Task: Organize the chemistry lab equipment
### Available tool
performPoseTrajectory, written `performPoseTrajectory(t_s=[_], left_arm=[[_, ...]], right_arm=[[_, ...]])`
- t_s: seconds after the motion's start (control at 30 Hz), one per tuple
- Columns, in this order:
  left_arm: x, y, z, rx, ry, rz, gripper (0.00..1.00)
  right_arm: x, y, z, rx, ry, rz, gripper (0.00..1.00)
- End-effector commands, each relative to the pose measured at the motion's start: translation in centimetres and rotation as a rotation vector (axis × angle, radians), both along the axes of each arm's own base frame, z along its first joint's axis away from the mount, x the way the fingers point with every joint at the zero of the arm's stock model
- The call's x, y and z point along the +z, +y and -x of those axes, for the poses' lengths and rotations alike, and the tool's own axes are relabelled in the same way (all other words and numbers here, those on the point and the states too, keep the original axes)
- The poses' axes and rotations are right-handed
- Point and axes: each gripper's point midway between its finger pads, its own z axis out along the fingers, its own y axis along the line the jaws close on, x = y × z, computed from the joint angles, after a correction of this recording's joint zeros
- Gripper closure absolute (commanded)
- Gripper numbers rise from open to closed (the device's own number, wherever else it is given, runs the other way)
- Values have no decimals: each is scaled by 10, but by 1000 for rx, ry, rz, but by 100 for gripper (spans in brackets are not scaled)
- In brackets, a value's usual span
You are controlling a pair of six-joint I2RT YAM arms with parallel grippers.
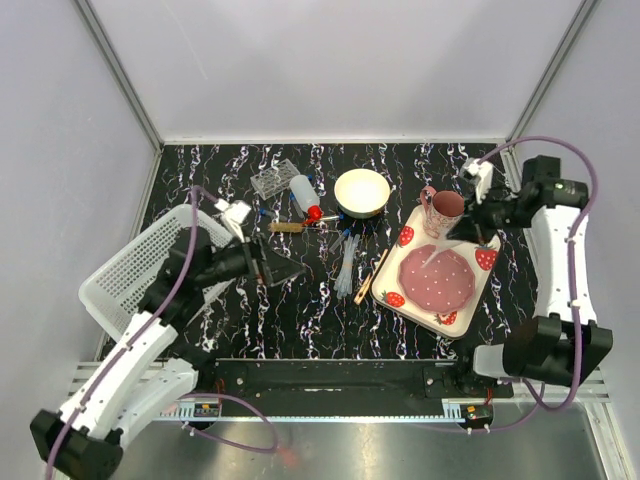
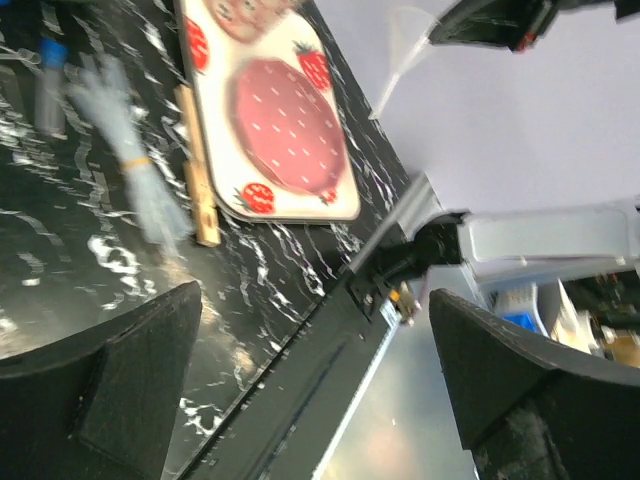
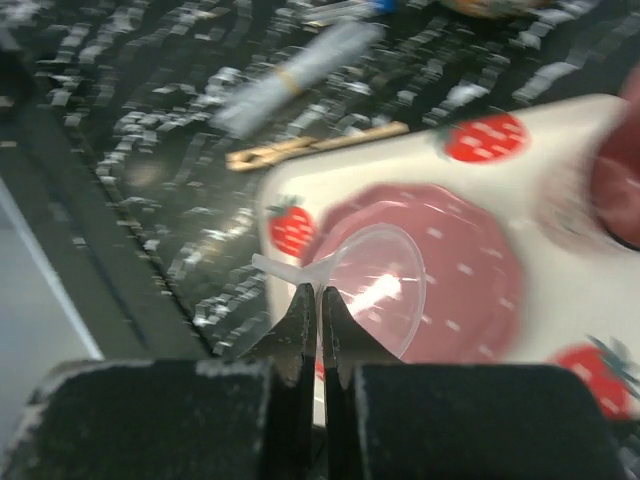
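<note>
My right gripper (image 3: 313,295) is shut on the rim tab of a clear plastic funnel (image 3: 375,285) and holds it above the strawberry plate (image 3: 560,130). In the top view the right gripper (image 1: 470,232) hovers over the plate's far end, by the pink mug (image 1: 445,208). My left gripper (image 1: 285,270) is open and empty, above the table left of the pipette bundle (image 1: 347,265). A clear tube rack (image 1: 272,181), a white squeeze bottle (image 1: 303,195) with a red cap, blue-capped tubes (image 1: 345,235) and a wooden stick (image 1: 371,277) lie mid-table.
A white bowl with a yellow rim (image 1: 362,192) sits behind the tubes. A white mesh basket (image 1: 140,265) is tilted at the left edge. A test-tube brush (image 1: 285,227) lies near the bottle. The plate (image 1: 440,272) takes up the right middle.
</note>
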Motion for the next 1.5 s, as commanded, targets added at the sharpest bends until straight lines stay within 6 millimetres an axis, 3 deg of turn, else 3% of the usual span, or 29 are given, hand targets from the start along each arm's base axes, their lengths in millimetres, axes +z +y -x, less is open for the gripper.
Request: performPoseTrajectory(t_s=[0.0, 0.03, 0.07, 0.1, 0.13, 0.17, 0.2, 0.43, 0.63, 0.87, 1.0, 1.03, 1.1, 1.13, 1.23, 1.27, 1.3, 1.37, 1.43, 1.47], left_arm=[[28, -40, -5, -37, -47, 66, 1], [28, -55, 6, -92, -42, 61, 1], [16, -68, 4, -110, -8, 29, 1], [21, -77, 1, -102, -19, 20, 1], [17, -93, 11, -147, -11, 1, 1], [4, -106, 10, -162, 12, -35, 1], [7, -115, 8, -168, -2, -49, 1], [-33, -175, 22, -265, 49, -214, 1], [-50, -202, 28, -310, 81, -268, 7], [-59, -213, 25, -321, 101, -296, 29], [-63, -218, 28, -356, 117, -308, 66], [-64, -219, 29, -364, 120, -308, 82], [-67, -218, 31, -375, 125, -314, 98], [-66, -218, 32, -374, 122, -312, 100], [-66, -206, 29, -332, 112, -327, 100], [-75, -197, 27, -302, 122, -360, 100], [-69, -190, 26, -284, 108, -358, 100], [-82, -170, 25, -244, 121, -416, 100], [-80, -148, 20, -197, 114, -439, 100], [-95, -129, 21, -167, 142, -496, 100]], right_arm=[[3, 71, 51, 99, 199, -272, 100], [-1, 79, 53, 95, 239, -292, 100], [-4, 94, 59, 143, 259, -299, 100], [-12, 102, 60, 161, 273, -320, 100], [-14, 105, 60, 158, 302, -340, 100], [-18, 116, 68, 197, 328, -350, 100], [-15, 121, 68, 213, 332, -385, 100], [-13, 127, 74, 246, 360, -444, 100], [-18, 127, 75, 246, 359, -449, 100], [-20, 127, 75, 246, 363, -452, 100], [-21, 127, 75, 246, 365, -452, 100], [-21, 127, 74, 244, 366, -452, 100], [-22, 127, 75, 245, 369, -452, 100], [-22, 127, 75, 245, 368, -451, 100], [-22, 127, 74, 245, 356, -441, 80], [-23, 126, 73, 243, 348, -428, 57], [-22, 125, 72, 243, 335, -417, 48], [-20, 121, 67, 238, 298, -377, 38], [-14, 118, 61, 232, 258, -343, 36], [-15, 115, 58, 223, 244, -315, 35]])
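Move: The funnel, held in my right fingers, is about 35 cm to the right of my open left hand, 5 cm ahead and slightly lower; the wooden tongs lie 19 cm right, 3 cm ahead and 20 cm below that hand, the pipette bundle 14 cm right and 8 cm ahead. From my right hand, my left is 38 cm left and 7 cm back; the pink plate is 19 cm below, 3 cm left and 3 cm back. I bring my hands together for a handover: the right, keeping its pinch on the funnel, swings some 12 cm left and 7 cm back, tilting, then holds still. My left reaches about 20 cm right, sinking 8 cm, over the pipettes, and shuts on the stem; my right then opens, and my left draws back left a few centimetres, still sinking. ##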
